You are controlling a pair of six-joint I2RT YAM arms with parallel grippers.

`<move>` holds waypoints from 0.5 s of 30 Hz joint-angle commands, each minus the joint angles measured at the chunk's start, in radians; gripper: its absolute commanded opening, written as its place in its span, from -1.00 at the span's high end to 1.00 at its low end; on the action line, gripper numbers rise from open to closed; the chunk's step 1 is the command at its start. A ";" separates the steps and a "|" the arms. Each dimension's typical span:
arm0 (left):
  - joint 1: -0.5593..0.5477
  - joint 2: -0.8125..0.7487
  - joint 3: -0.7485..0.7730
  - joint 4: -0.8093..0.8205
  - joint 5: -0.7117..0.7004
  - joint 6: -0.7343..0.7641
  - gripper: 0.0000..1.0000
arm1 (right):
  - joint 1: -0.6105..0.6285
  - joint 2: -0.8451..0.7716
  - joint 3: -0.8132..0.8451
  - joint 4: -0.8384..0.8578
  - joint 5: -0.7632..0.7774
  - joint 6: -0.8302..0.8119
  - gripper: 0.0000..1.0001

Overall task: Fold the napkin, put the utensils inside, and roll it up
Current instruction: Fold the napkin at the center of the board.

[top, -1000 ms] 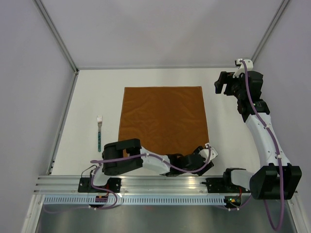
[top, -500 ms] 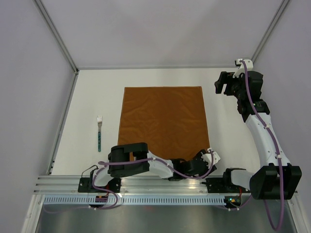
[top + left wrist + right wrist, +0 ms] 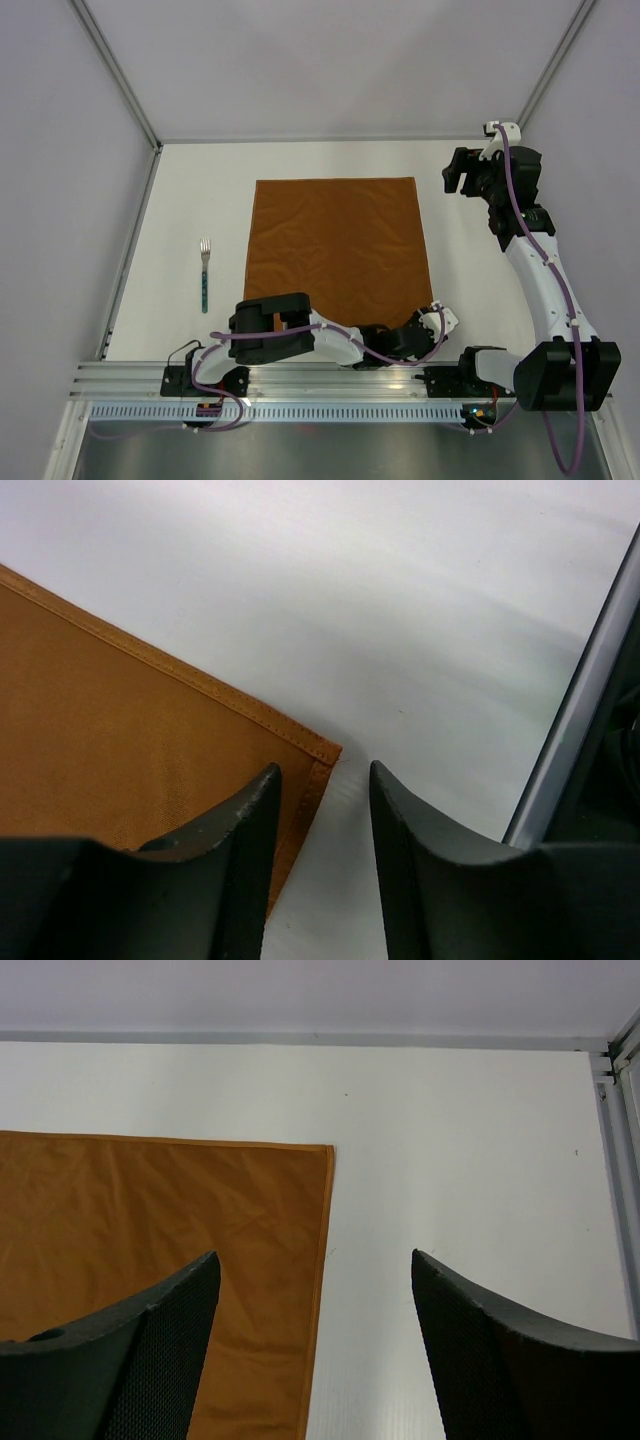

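The rust-brown napkin (image 3: 335,245) lies flat and unfolded in the middle of the white table. A fork (image 3: 204,272) with a teal handle, one of the utensils, lies to the left of it, apart from the cloth. My left gripper (image 3: 437,322) is low at the napkin's near right corner (image 3: 318,752). It is open with a narrow gap, one finger (image 3: 240,820) over the hem and the other (image 3: 420,840) over bare table. My right gripper (image 3: 455,172) hangs wide open above the table, just right of the far right corner (image 3: 322,1152), holding nothing.
An aluminium rail (image 3: 300,385) runs along the near edge, close beside the left gripper (image 3: 325,775) and seen as a strip (image 3: 580,700) in the left wrist view. Grey walls enclose the table (image 3: 180,200) at the back and sides.
My left arm has slid right along the near edge to the napkin's near right corner, and its jaws have narrowed. The right arm, napkin and fork have not moved.
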State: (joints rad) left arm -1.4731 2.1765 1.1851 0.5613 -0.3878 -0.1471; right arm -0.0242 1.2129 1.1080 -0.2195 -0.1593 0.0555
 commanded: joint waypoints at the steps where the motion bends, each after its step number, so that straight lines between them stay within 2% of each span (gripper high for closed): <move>1: 0.011 -0.004 -0.010 -0.017 -0.008 -0.020 0.10 | -0.002 -0.012 0.023 -0.006 0.000 0.003 -0.64; 4: 0.013 -0.006 -0.016 -0.017 0.000 -0.022 0.30 | -0.002 -0.010 0.023 -0.006 -0.002 0.006 -0.63; 5: 0.013 -0.007 -0.018 -0.017 0.004 -0.022 0.43 | -0.002 -0.010 0.023 -0.006 -0.002 0.004 -0.62; 11: 0.014 -0.027 -0.015 -0.023 0.017 -0.011 0.80 | -0.002 -0.003 0.024 -0.006 -0.005 0.006 -0.61; 15: 0.013 -0.061 -0.028 -0.035 0.026 -0.025 0.87 | -0.002 0.000 0.026 -0.004 -0.006 0.006 -0.60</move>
State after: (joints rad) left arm -1.4590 2.1723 1.1820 0.5560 -0.3874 -0.1474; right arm -0.0242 1.2129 1.1080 -0.2218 -0.1608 0.0559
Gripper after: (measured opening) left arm 0.074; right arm 0.803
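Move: The napkin's near right corner lies practically between the left fingertips, about 1 cm farther to the right and 1 cm below the hand point. From that hand the napkin's middle is some 23 cm ahead and 23 cm to the left, and the board's near edge runs about 7 cm straight behind. From the idle right hand the corner lies roughly 28 cm back, 4 cm left and 27 cm below. The napkin's near right corner is pinched as the left fingers, half open at first, close almost fully on the cloth just short of its tip. Meanwhile the left hand creeps about 1 cm forward, easing to a stop and staying low at the same height, without turning its wrist. ##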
